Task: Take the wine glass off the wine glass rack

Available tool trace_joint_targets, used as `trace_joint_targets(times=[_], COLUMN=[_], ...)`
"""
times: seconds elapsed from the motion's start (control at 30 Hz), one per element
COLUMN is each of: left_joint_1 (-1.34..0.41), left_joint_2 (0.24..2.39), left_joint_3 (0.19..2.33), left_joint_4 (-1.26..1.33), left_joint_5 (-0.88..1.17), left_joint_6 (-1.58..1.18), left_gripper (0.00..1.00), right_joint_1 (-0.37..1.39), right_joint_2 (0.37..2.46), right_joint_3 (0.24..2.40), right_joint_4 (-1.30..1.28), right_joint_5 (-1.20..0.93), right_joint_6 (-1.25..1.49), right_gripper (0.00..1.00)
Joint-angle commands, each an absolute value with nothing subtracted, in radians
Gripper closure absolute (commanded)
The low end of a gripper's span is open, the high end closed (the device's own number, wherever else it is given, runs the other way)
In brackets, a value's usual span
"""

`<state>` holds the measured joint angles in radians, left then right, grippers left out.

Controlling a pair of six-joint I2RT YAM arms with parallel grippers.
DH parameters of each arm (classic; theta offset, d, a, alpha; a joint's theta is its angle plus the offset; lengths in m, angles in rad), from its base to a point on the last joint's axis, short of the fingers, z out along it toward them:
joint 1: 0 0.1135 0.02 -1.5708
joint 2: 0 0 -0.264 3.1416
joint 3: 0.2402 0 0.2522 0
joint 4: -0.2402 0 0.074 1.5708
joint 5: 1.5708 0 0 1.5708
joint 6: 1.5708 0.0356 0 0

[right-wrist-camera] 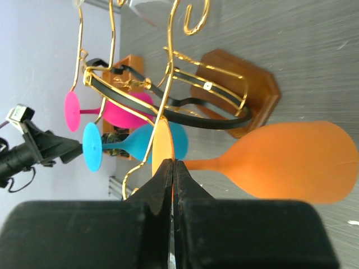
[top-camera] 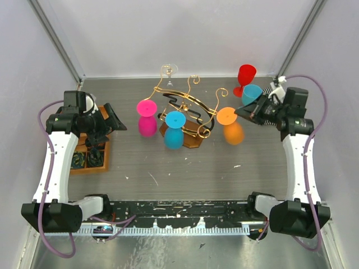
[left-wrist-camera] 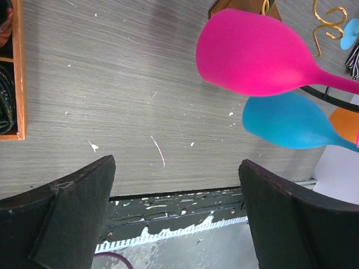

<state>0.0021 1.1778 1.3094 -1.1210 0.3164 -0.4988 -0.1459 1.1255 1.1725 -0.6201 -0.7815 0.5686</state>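
Note:
The wine glass rack (top-camera: 188, 106) of gold wire and black curves stands on its brown base (right-wrist-camera: 247, 84) mid-table. A pink wine glass (top-camera: 147, 124) and a blue one (top-camera: 174, 136) hang upside down from it. At the rack's right end an orange wine glass (top-camera: 232, 133) hangs bowl down (right-wrist-camera: 291, 162). My right gripper (right-wrist-camera: 174, 161) is shut on the rim of its foot (top-camera: 226, 116), right beside a gold arm. My left gripper (top-camera: 115, 120) stands open left of the pink glass (left-wrist-camera: 252, 53), holding nothing.
A red glass (top-camera: 245, 75) and a light blue glass (top-camera: 251, 92) are at the back right, close behind my right wrist. A clear glass (top-camera: 168, 70) is at the rack's far side. An orange compartment tray (top-camera: 90, 159) lies under my left arm.

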Motion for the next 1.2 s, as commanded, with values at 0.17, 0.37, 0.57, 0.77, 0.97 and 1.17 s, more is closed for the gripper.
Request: trace_joint_targets(times=[0.17, 0.37, 0.57, 0.77, 0.97, 1.17], left_joint_1=[0.003, 0.002, 0.002, 0.003, 0.003, 0.002], left_joint_2=[1.158, 1.161, 1.157, 1.159, 1.172, 1.172], left_joint_3=[1.328, 1.32, 1.316, 1.322, 1.351, 1.352], left_joint_4=[-1.116, -1.1, -1.097, -1.102, -1.121, -1.128], left_joint_5=[0.328, 0.35, 0.359, 0.359, 0.363, 0.364], left_joint_6=[-0.482, -0.494, -0.495, -0.487, -0.472, -0.461], left_gripper=[0.02, 0.02, 0.02, 0.02, 0.02, 0.02], right_joint_1=[-0.208, -0.208, -0.206, -0.135, -0.051, -0.038], right_joint_2=[1.178, 1.223, 1.309, 1.441, 1.583, 1.68], right_joint_3=[1.373, 1.329, 1.236, 1.205, 1.243, 1.249], right_joint_4=[-0.891, -0.921, -0.929, -0.966, -1.081, -1.146], right_joint_5=[-0.351, 0.043, 0.302, 0.674, 0.975, 1.061], right_joint_6=[0.258, 0.202, 0.222, 0.299, 0.465, 0.532], right_gripper=[0.99, 0.99, 0.99, 0.99, 0.99, 0.99])
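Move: The right fingers already pinch the orange wine glass by its foot, bowl hanging down, clear of the rack. The bare table to take it towards is some 20 cm right, 4 cm back and 29 cm below. The standing light blue glass is about 25 cm ahead, 8 cm right and 20 cm down; the rack is 12 cm ahead, 14 cm left and 14 cm down. From the left hand, that bare table is roughly 60 cm right, 2 cm ahead and 23 cm below. Swing the right gripper away from the rack, first nearly level to the right, then down and slightly back towards the bare table at the right: about 23 cm right and 17 cm down in all. Roll the wrist some 100 degrees on the way, so the fingers end pointing right and down, and keep the shut pinch on the orange glass's foot. ##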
